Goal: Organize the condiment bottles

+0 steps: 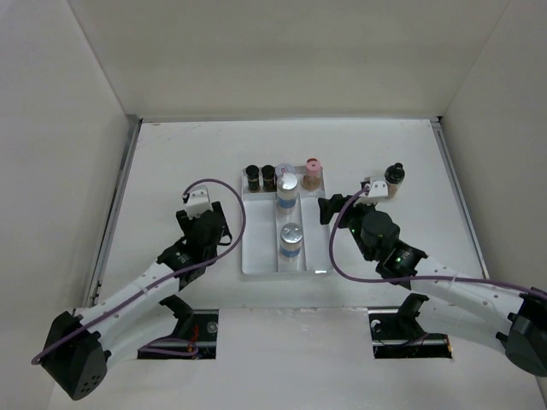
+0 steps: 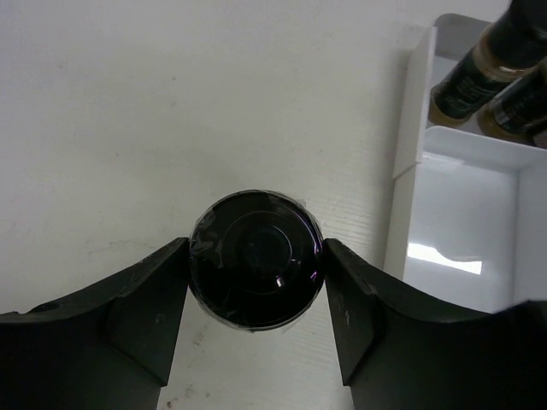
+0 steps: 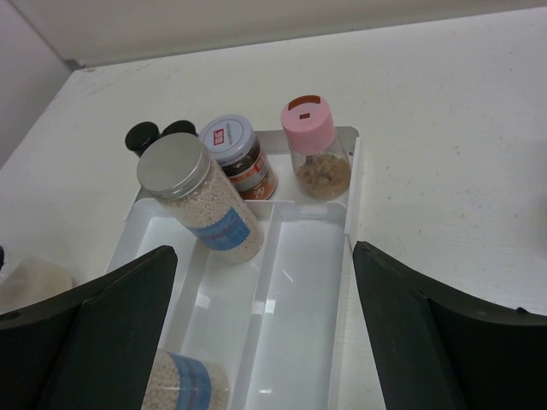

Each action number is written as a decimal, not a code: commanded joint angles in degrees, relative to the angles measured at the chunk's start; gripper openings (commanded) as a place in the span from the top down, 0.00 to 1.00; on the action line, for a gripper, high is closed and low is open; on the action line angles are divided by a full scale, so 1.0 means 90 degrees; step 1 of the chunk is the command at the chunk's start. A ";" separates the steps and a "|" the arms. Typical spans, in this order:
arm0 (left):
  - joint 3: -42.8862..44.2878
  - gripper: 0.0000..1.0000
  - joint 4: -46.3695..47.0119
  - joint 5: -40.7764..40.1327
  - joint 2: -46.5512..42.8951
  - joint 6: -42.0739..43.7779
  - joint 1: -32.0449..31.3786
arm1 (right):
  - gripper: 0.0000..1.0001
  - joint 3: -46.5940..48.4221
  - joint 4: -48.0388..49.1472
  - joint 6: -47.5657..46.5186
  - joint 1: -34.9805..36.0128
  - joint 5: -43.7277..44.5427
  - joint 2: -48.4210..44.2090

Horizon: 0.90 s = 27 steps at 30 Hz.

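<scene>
My left gripper (image 1: 201, 207) is left of the clear tray (image 1: 256, 256), shut on a black-capped bottle; its cap (image 2: 256, 259) sits between my fingers (image 2: 141, 320), which touch both sides. In the tray stand two dark black-capped bottles (image 1: 253, 177) (image 1: 268, 177), a pale cylinder with a grey lid (image 1: 287, 192), a second one (image 1: 291, 239) nearer me, and a pink-capped bottle (image 1: 312, 173). My right gripper (image 1: 329, 209) is open over the tray's right compartment (image 3: 299, 282). The right wrist view shows the pink-capped bottle (image 3: 316, 158), both cylinders (image 3: 205, 205) (image 3: 179, 384) and a red-labelled jar (image 3: 239, 158).
One more black-capped bottle (image 1: 394, 179) stands on the table right of the tray, beside my right wrist. White walls close the table on the left, back and right. The tray's edge (image 2: 410, 171) and two dark bottles (image 2: 487, 64) show right of my left fingers.
</scene>
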 commanded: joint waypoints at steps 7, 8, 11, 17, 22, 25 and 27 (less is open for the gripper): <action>0.1790 0.68 0.0978 0.0017 0.0495 0.0465 -0.1371 | 0.09 0.0077 0.0318 0.0027 -0.0046 0.0103 0.0028; 0.1810 0.68 0.1212 0.0027 0.0719 0.0494 -0.1469 | 0.09 0.0087 0.0317 0.0027 -0.0046 0.0123 0.0018; 0.1947 0.68 0.1731 0.0143 0.1442 0.0631 -0.1431 | 0.09 0.0058 0.0346 0.0027 -0.0056 0.0133 -0.0040; 0.2133 0.68 0.2464 0.0651 0.2322 0.0660 -0.1080 | 0.09 0.0019 0.0385 0.0037 -0.0076 0.0133 -0.0099; 0.2094 0.68 0.3030 0.0885 0.2869 0.0670 -0.0836 | 0.09 0.0028 0.0347 0.0056 -0.0086 0.0181 -0.0099; 0.2084 0.68 0.3158 0.1091 0.3211 0.0650 -0.0728 | 0.08 -0.0001 0.0386 0.0056 -0.0115 0.0211 -0.0089; 0.2045 0.67 0.3245 0.1062 0.3387 0.0650 -0.0728 | 0.08 -0.0001 0.0386 0.0066 -0.0115 0.0211 -0.0060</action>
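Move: The left hand still holds a dark-capped bottle, bound for the far end of the tray's left compartment, about 15 cm right, 7 ahead and 8 below. The two black-capped bottles in the back row stand some 12 cm ahead, 13 and 17 cm right; the upper tall jar is 7 ahead and 22 right. From the idle right hand the compartment end lies about 24 cm left, 7 ahead and 17 down. Left arm arcs the gripped bottle about 14 cm right and 7 forward, up then down, over the left compartment. ##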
